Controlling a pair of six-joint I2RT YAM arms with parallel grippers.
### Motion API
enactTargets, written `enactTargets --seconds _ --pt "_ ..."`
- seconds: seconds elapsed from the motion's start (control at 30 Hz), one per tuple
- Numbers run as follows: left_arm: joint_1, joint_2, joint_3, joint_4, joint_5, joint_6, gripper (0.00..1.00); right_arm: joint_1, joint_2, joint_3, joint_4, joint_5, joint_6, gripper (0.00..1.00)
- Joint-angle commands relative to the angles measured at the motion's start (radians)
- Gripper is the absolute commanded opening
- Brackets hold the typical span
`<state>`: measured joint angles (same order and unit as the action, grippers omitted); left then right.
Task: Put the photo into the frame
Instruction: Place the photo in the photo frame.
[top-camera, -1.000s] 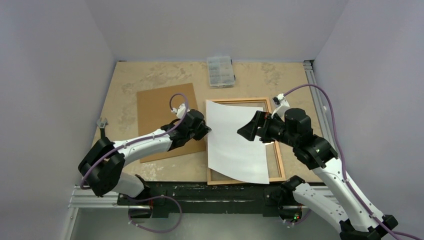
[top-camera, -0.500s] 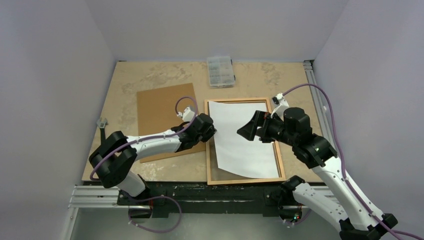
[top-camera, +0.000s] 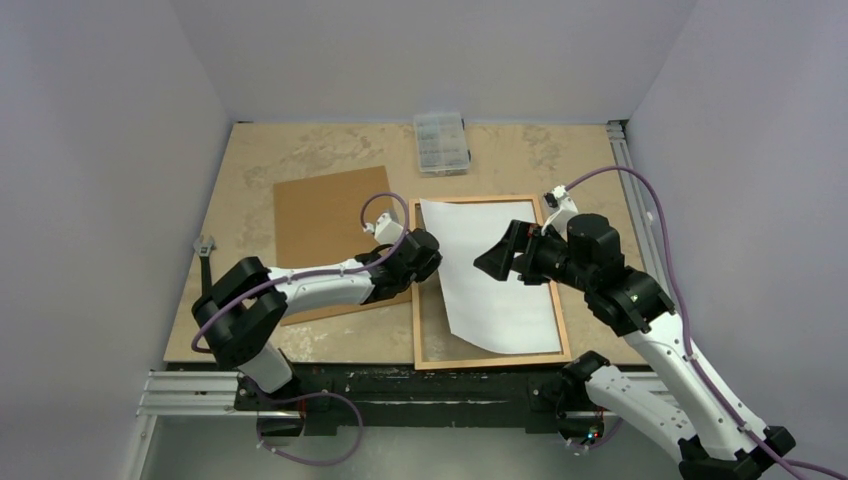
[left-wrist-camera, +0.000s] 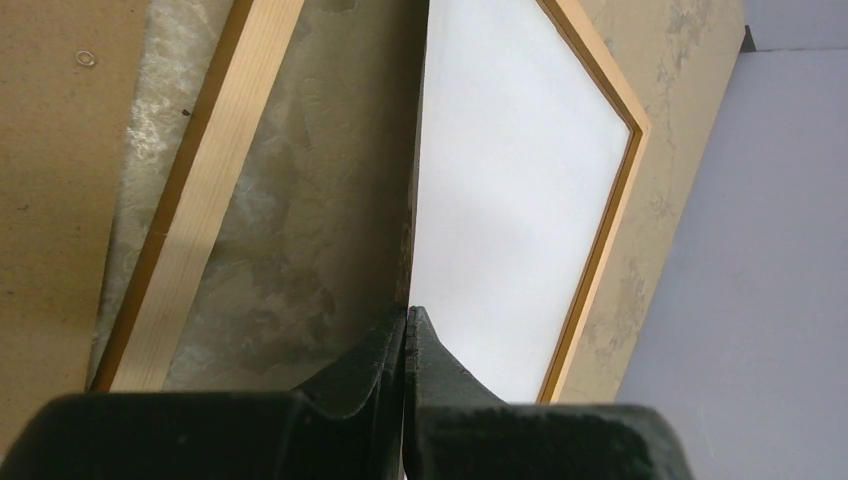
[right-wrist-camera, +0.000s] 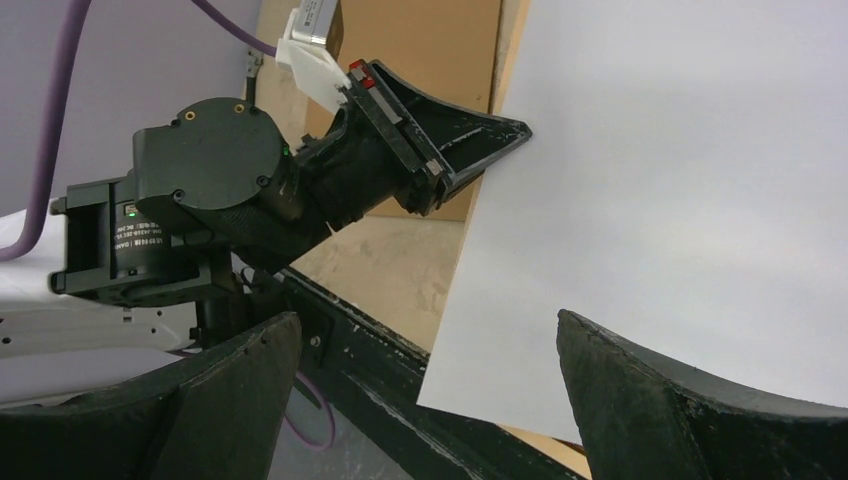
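The photo shows its white back and hangs slanted over the right part of the frame, an orange-brown wooden rectangle lying flat on the table. My left gripper is shut on the photo's left edge, just inside the frame's left rail. In the left wrist view the closed fingertips pinch the sheet edge-on, with the frame's rail to the left. My right gripper hovers open above the sheet's middle. Its wrist view has the wide-apart right gripper over the photo.
A plain brown backing board lies left of the frame, partly under my left arm. A small clear compartment box stands at the table's far edge. A small metal tool lies at the left edge. The black base rail runs along the near edge.
My left gripper has moved right, carrying the photo's left edge past the frame's left rail, so the sheet now sits further right over the frame. The right arm has stayed still.
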<state>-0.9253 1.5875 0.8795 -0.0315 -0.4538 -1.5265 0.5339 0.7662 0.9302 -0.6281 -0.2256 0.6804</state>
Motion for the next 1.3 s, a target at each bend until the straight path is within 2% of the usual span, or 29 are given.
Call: enactTargets --seconds 0.0,0.3,0.43,0.57,0.7,0.87,1.03,1.27 --pt "-0.014 0.040 0.049 0.065 -0.026 0.003 0.00 0.001 0.004 0.040 0.021 0.005 -0.007 0.98" --pt "-0.018 0.054 0.087 0.014 -0.007 0.065 0.01 0.001 0.006 0.018 0.038 -0.004 -0.003 0.98" --pt "-0.018 0.065 0.156 -0.088 0.006 0.143 0.24 0.001 0.008 0.010 0.048 -0.009 0.001 0.98" --pt "-0.023 0.085 0.229 -0.190 0.011 0.199 0.39 0.001 0.007 0.006 0.054 -0.011 0.006 0.98" --pt "-0.031 0.093 0.256 -0.219 0.014 0.229 0.52 0.001 0.006 0.003 0.064 -0.013 0.010 0.98" --pt "-0.050 0.099 0.328 -0.343 -0.022 0.257 0.76 0.001 0.004 -0.003 0.062 -0.015 0.011 0.98" --pt "-0.073 0.111 0.398 -0.433 -0.062 0.294 0.85 0.000 0.002 -0.005 0.064 -0.017 0.014 0.98" --pt "-0.094 0.090 0.467 -0.604 -0.164 0.318 0.92 0.000 -0.004 0.002 0.057 -0.019 0.015 0.98"
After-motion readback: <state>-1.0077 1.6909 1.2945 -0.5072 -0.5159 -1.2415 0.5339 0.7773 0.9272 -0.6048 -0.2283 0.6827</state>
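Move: The left hand has the left edge of the photo pinched and lifted, white back up; the frame's middle lies about 11 cm to its right, level with it and some 6 cm below. The frame's left rail is about 4 cm to the hand's left, and the brown backing board some 20 cm left and 7 cm farther out. From the idle right hand, the frame's middle is about 9 cm ahead, 1 cm left and well below. Down by about 1 cm and slightly right goes the left hand, lowering the pinched edge of the photo towards the frame, then its fingers open nearly wide and let go. While opening, the hand edges farther right over the photo and rises about 5 cm, rolling its left side up some 20 degrees and turning a little clockwise. ##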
